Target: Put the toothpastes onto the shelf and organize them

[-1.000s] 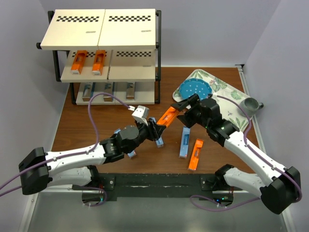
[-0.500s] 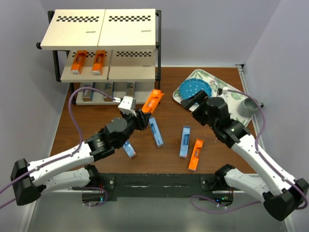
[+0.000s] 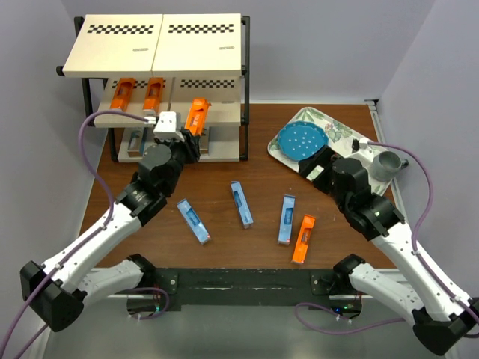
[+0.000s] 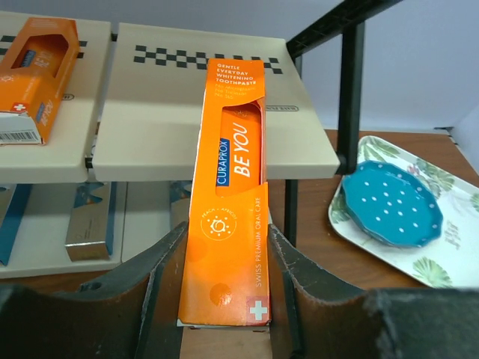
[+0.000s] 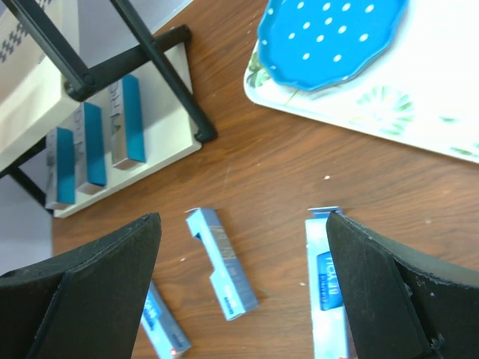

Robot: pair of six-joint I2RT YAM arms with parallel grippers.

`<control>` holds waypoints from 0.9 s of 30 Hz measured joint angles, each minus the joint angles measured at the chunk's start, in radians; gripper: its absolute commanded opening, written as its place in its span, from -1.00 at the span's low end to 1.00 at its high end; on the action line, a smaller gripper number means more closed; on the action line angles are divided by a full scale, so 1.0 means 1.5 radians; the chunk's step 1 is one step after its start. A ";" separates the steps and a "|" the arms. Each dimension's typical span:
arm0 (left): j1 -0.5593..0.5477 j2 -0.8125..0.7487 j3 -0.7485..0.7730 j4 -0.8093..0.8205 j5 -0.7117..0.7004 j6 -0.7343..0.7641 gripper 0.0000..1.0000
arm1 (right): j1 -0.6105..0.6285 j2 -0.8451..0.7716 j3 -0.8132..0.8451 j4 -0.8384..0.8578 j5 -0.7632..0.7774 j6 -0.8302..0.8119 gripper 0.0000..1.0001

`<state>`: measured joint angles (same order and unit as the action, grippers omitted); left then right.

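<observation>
My left gripper (image 3: 190, 139) (image 4: 226, 239) is shut on an orange toothpaste carton (image 3: 197, 114) (image 4: 233, 187). The carton's far end reaches over the middle board of the shelf (image 3: 150, 45) (image 4: 187, 142). Two more orange cartons (image 3: 122, 95) (image 3: 153, 93) lie on that board, to the left. Several blue and silver cartons (image 3: 135, 140) (image 5: 127, 120) stand on the bottom board. Three light blue toothpastes (image 3: 193, 221) (image 3: 240, 204) (image 3: 286, 219) and an orange one (image 3: 303, 238) lie on the table. My right gripper (image 3: 310, 166) (image 5: 243, 221) is open and empty above the table by the tray.
A floral tray (image 3: 363, 153) (image 5: 449, 112) at the right holds a blue dotted plate (image 3: 301, 140) (image 5: 329, 34) and a grey cup (image 3: 388, 163). Black shelf posts (image 4: 350, 90) (image 5: 168, 82) stand beside the boards. Walls close in on the left, back and right.
The left arm took the orange carton from the middle of the table up to the shelf's middle tier. The right gripper let go of it, opened wide and drew back toward the tray.
</observation>
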<state>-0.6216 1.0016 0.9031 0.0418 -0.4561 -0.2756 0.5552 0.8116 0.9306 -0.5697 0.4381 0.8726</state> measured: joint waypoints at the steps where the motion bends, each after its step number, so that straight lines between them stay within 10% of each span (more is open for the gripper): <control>1: 0.011 0.010 0.003 0.006 0.003 0.005 -0.49 | 0.000 -0.007 0.000 -0.005 0.007 -0.011 0.94; 27: 0.173 0.300 0.107 0.257 0.029 0.023 -0.25 | 0.000 -0.116 -0.028 -0.009 0.063 -0.240 0.94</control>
<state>-0.3622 1.4513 1.0634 0.4267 -0.4126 -0.2405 0.5552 0.6380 0.8886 -0.5827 0.5327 0.5121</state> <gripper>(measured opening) 0.445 0.968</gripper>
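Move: The left hand already grips an orange toothpaste by its near end; the free spot for it, at the left of the middle shelf's right panel, lies about 17 cm ahead, 4 cm left and roughly level. Two orange toothpastes already on that shelf lie 16 cm ahead, some 14 and 24 cm to this hand's left. From the empty right hand the spot is about 25 cm ahead, 45 cm left and a little above. Left hand carries the gripped toothpaste some 14 cm forward over the middle shelf; right drifts 5 cm right. ##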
